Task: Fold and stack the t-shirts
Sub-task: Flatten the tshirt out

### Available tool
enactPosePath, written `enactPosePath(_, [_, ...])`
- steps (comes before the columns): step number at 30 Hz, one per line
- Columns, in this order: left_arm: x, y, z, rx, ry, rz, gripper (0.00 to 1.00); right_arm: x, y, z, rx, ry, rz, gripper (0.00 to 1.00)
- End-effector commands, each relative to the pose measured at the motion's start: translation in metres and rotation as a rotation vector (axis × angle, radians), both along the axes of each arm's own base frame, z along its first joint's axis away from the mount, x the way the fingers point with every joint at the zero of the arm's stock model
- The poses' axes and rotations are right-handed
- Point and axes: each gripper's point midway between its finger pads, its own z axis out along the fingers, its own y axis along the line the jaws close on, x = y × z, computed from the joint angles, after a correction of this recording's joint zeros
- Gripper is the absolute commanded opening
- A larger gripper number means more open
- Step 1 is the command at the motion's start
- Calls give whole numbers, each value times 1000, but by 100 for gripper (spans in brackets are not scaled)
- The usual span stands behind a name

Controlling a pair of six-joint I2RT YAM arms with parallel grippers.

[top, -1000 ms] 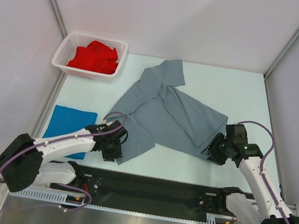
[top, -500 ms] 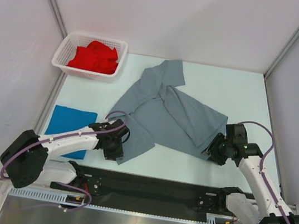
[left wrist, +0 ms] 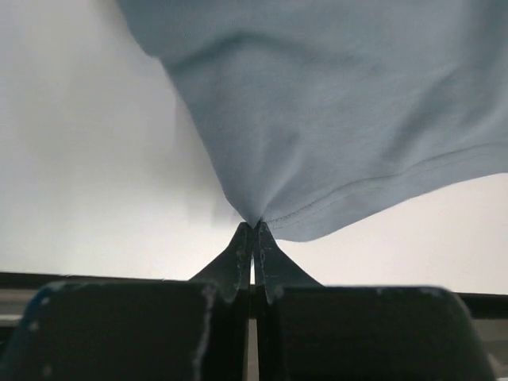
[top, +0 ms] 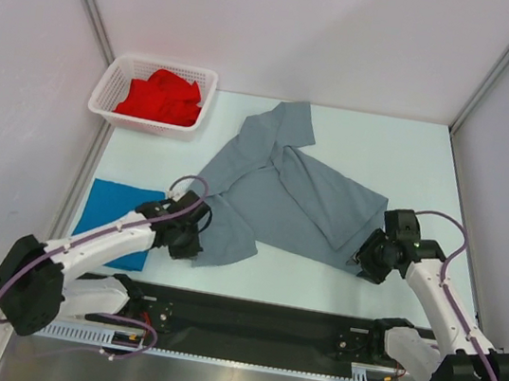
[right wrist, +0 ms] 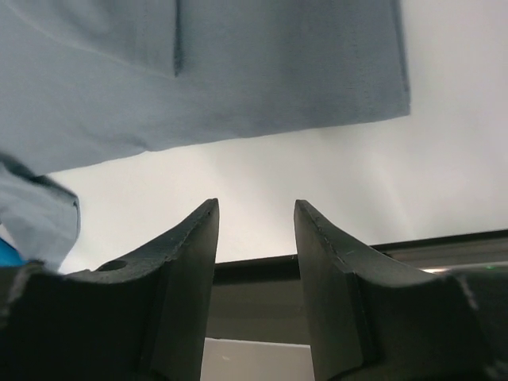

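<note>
A slate grey t-shirt [top: 297,197] lies spread and partly creased in the middle of the table. My left gripper [top: 192,239] is shut on its near-left hem corner; in the left wrist view the cloth [left wrist: 341,103] bunches into the closed fingertips [left wrist: 254,227]. My right gripper [top: 361,258] stands open just off the shirt's near-right corner, with nothing between its fingers [right wrist: 255,205] and the grey hem [right wrist: 238,71] just beyond them. A bright blue t-shirt [top: 115,210] lies folded flat at the left. A red t-shirt [top: 160,96] lies crumpled in the basket.
The white mesh basket [top: 117,72] stands at the back left corner. A black strip [top: 254,320] runs along the near edge between the arm bases. White walls enclose the table on three sides.
My left gripper has shut on the grey shirt's hem corner and drawn it a little left and away from the near edge. The right gripper has barely moved.
</note>
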Motion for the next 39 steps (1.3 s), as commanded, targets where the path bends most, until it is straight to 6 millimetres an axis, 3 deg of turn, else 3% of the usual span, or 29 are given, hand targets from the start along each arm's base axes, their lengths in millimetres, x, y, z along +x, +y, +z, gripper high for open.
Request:
enactPosePath(1, [32, 12, 49, 32, -152, -16, 0, 0, -17, -5, -58, 28, -87, 48])
enactPosePath(5, [44, 7, 71, -14, -211, -37, 0, 4, -36, -10, -71, 37, -235, 40])
enactPosePath(7, [44, 1, 74, -51, -221, -46, 0, 7, -45, -16, -56, 28, -315, 28])
enactPosePath(8, [44, -5, 75, -90, -228, -55, 0, 9, -45, -17, -51, 23, -326, 27])
enactPosePath(10, [41, -11, 75, -132, -239, -61, 0, 6, -55, -26, -47, 61, -401, 29])
enactPosePath(12, [41, -13, 76, -153, -247, -66, 0, 6, -59, -33, -47, 73, -427, 39])
enactPosePath(15, [42, -18, 79, -173, -248, -82, 0, 7, -61, -41, -46, 78, -442, 41])
enactPosePath(32, [43, -18, 103, -168, -295, -153, 0, 4, -71, -73, -79, 109, -552, 39])
enactPosePath(35, [44, -16, 109, -164, -313, -159, 1, 6, -72, -76, -88, 109, -551, 34])
enactPosePath(38, [45, -13, 115, -151, -328, -166, 0, 7, -73, -76, -91, 109, -543, 15])
enactPosePath(39, [45, -12, 118, -146, -336, -174, 1, 7, -72, -75, -89, 106, -533, 0])
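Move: The left hand already pinches the near corner of the t-shirt's left sleeve just above the table, with the sleeve's free corner about 5 cm ahead and 13 cm to its right, and the blue folded shirt 17 cm left and 5 cm ahead. The right hand's target, the near hem corner, lies about 2 cm ahead, 6 cm right and 6 cm below. From that hand the inner fold's tip is 6 cm ahead and 3 cm left, the far hem corner 19 cm ahead and 7 cm right. Keeping its pinch on the sleeve corner, the left hand lifts about 7 cm and goes some 4 cm forward, pauses there with a small drift right, then rises a little more, its fingers tilting to point farther forward. The right hand travels about 6 cm right and 6 cm down to the near hem corner while turning some 30 degrees clockwise, its fingers narrowing briefly and reopening on the way, then eases 2 cm forward just above the table and closes to pinch the cloth at that corner. ##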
